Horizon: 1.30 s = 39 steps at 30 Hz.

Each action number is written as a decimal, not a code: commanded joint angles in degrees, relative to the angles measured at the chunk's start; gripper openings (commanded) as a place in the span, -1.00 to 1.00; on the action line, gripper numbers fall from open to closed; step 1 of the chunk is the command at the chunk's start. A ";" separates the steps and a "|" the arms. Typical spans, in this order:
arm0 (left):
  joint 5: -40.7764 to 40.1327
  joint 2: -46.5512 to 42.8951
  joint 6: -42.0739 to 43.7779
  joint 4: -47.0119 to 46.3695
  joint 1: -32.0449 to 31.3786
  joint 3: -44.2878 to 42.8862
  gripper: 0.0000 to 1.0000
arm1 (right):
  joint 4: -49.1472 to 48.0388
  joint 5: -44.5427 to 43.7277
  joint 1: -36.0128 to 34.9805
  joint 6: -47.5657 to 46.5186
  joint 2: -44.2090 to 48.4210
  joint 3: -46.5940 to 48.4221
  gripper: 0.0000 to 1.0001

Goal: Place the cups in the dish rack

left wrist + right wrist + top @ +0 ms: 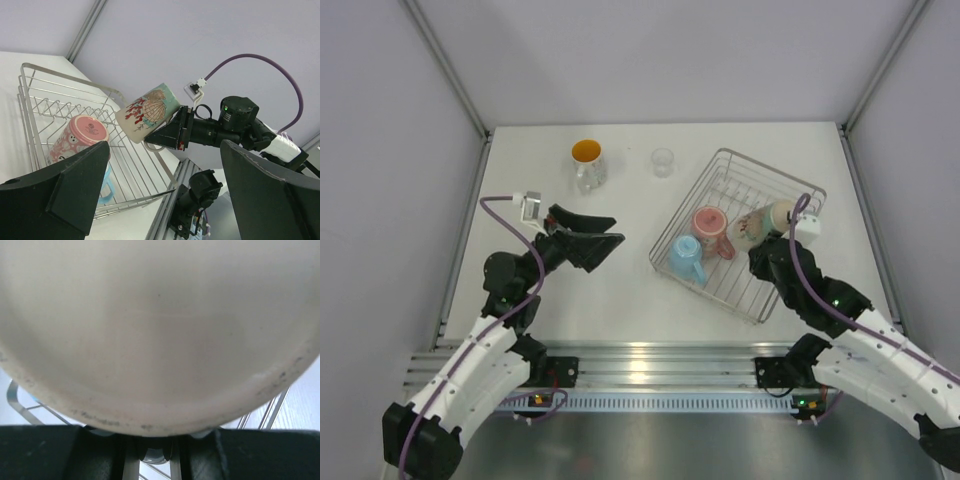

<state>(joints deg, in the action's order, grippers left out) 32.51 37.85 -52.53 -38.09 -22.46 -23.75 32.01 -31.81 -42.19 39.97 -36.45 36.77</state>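
Observation:
The silver wire dish rack (pixel 790 188) sits at the right of the table, with a pink cup (pixel 712 230) and a light blue cup (pixel 686 258) lying in it. My right gripper (pixel 766 242) is shut on a cream patterned cup (pixel 761 222), holding it tilted above the rack's right part. In the left wrist view the cream cup (pixel 147 112) hangs over the rack (pixel 45 95) beside the pink cup (pixel 82 136). The cream cup (pixel 160 325) fills the right wrist view. My left gripper (pixel 598 240) is open and holds nothing, left of the rack. An orange-inside mug (pixel 587 164) and a clear glass (pixel 663 161) stand behind it.
Metal frame posts (pixel 450 70) and grey walls enclose the white table on three sides. A ribbed metal rail (pixel 650 365) runs along the near edge between the two arm bases.

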 commanded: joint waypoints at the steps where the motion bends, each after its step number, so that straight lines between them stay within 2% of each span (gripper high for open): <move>1: -0.17 -0.84 0.77 -0.94 -0.22 -0.69 0.97 | -2.57 -5.45 0.36 -1.38 -0.46 3.66 -1.00; 13: -0.26 -2.43 0.68 -0.41 -0.22 0.19 0.97 | -8.27 -7.04 0.36 -3.67 -6.35 -2.05 -1.00; 19: -0.43 -3.30 0.68 0.12 -0.22 0.19 0.97 | -12.32 -6.33 0.45 -6.21 -5.74 -5.31 -1.00; 38: -0.61 -3.48 0.41 0.29 -0.13 -0.16 0.97 | -14.61 -8.44 1.67 -7.79 -13.47 -7.16 -1.00; 39: -0.52 -3.39 0.50 0.38 -0.13 -0.33 0.97 | -14.69 -8.44 1.85 -7.88 -14.00 -7.16 -0.89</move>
<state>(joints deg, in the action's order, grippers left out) 32.08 34.98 -52.56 -35.94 -22.50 -23.75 25.30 -36.23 -41.69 33.10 -50.48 28.47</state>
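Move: From the right gripper, which already holds the shell-patterned cup bottom up, the free spot in the dish rack lies about 5 cm ahead, 1 cm to the right and roughly 11 cm below. The pink cup stands some 9 cm to the gripper's left and 6 cm ahead, the blue cup about 14 cm left and 1 cm back, both also low. For the idle left gripper the spot is some 28 cm to its right, 7 cm ahead and 27 cm below. Lower the right gripper about 9 cm towards the free spot beside the pink cup, easing a little to the right early in the descent. Keep the fingers shut on the cup's handle and roll the hand so its left side drops some 20 degrees, tipping the fingers further down by about 10, to bring the tilted cup more upright. ##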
